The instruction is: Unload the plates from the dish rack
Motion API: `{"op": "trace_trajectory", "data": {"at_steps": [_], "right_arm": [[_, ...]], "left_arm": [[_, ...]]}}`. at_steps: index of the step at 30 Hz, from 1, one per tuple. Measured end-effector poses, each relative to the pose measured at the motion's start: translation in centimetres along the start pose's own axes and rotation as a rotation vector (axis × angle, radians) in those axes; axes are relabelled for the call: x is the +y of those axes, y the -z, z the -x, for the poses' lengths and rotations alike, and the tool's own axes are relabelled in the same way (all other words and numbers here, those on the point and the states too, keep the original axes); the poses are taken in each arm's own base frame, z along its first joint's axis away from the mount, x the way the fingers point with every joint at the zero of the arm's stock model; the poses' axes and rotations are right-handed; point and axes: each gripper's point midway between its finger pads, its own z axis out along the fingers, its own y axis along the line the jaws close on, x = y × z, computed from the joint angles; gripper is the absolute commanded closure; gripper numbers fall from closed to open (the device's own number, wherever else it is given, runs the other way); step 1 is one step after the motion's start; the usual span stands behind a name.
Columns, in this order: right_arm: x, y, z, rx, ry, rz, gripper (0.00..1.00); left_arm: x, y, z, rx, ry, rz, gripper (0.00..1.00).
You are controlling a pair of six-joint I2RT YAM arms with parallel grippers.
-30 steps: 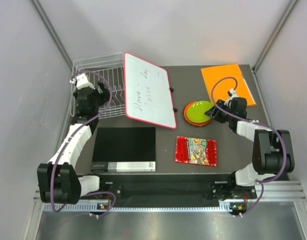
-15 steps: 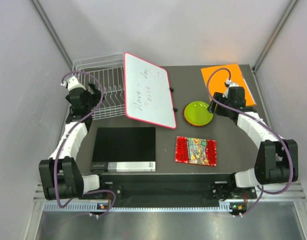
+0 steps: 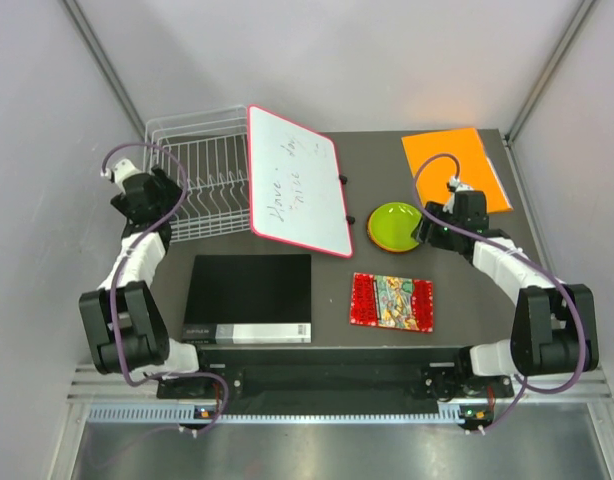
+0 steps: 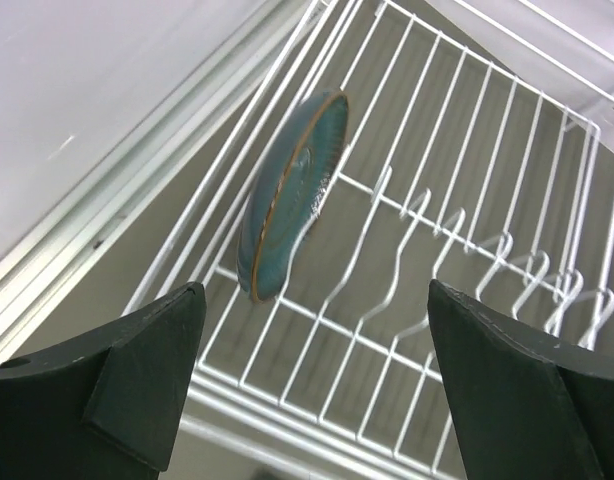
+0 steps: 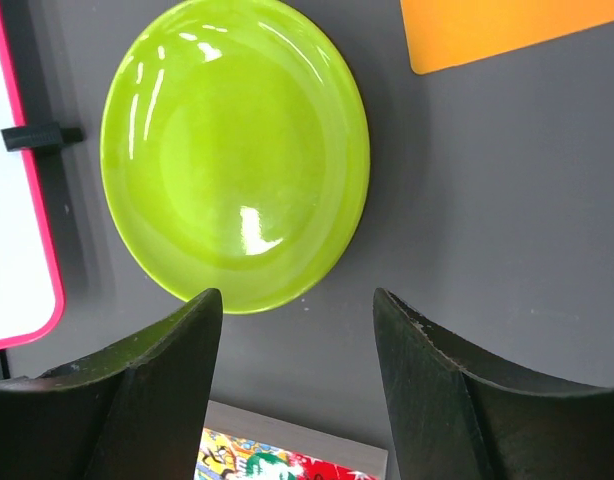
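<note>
The white wire dish rack [image 3: 209,170] stands at the far left. In the left wrist view a dark teal plate [image 4: 292,195] with a yellowish rim stands on edge between the rack's prongs [image 4: 457,250]. My left gripper [image 4: 312,390] is open and empty, at the rack's left side [image 3: 162,192]. The lime green plate [image 3: 395,226] lies flat on the table right of centre, with an orange rim [image 3: 371,232] showing under its left edge. My right gripper [image 3: 427,232] is open and empty at the green plate's near-right edge [image 5: 297,390]; the plate [image 5: 235,150] lies ahead of the fingers. The dark red plate is not visible.
A pink-edged whiteboard [image 3: 299,180] leans beside the rack and hides part of it. A flat orange sheet [image 3: 457,165] lies at the far right. A red patterned mat [image 3: 392,301] and a black box [image 3: 249,297] lie near the front.
My left gripper has drawn back to the left, out from over the rack. My right gripper has left the green plate lying flat and shifted slightly beside it.
</note>
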Motion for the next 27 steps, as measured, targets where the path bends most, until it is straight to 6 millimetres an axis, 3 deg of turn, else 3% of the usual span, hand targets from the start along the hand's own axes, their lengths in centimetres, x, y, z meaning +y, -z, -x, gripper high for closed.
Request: {"op": "trace_trajectory", "data": {"at_steps": [10,19,23,24,27], "right_arm": [[0.8,-0.4,0.8,-0.038,-0.008,0.043,0.38],[0.4,-1.9,-0.5,0.014,-0.017,0.044,0.39],[0.2,-2.4,-1.1,0.038,-0.021,0.040,0.40],[0.2,-2.5,-1.2,0.042,-0.021,0.039,0.40],[0.0,-2.7,-1.5,0.051,-0.023,0.035,0.41]], "left_arm": [[1.0,-4.3,-2.2,0.018,-0.011,0.056,0.13],[2.1,-6.9,-2.4,-0.029,-0.076,0.110,0.26],[2.4,-7.6,-2.6,-0.043,-0.108,0.125,0.44],[2.5,-7.8,-2.7,-0.046,-0.117,0.129,0.56],[2.9,-8.2,-3.0,-0.053,-0.135,0.149,0.74]]}}
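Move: The dark green plate, the last one, stands on edge in the dish rack about 7 cm ahead of the left hand, 5 cm to its left and 9 cm below. The rack's middle lies some 12 cm ahead of that hand, 5 cm right and 12 cm down; the whiteboard's middle is about 12 cm ahead and 33 cm right, 13 cm down. From the right hand the dark green plate is roughly 70 cm left, 10 cm ahead and 2 cm higher. Straddling the dark green plate's near part, the left fingers close from wide open to under half, with a firm pinch not yet evident; the hand gets there by sinking about 6 cm while going some 5 cm forward and 4 cm left, rolling about 10 degrees so its left side rises. The right hand rises slightly, then sinks about 3 cm beside the stacked lime plate, fingers still part open. ##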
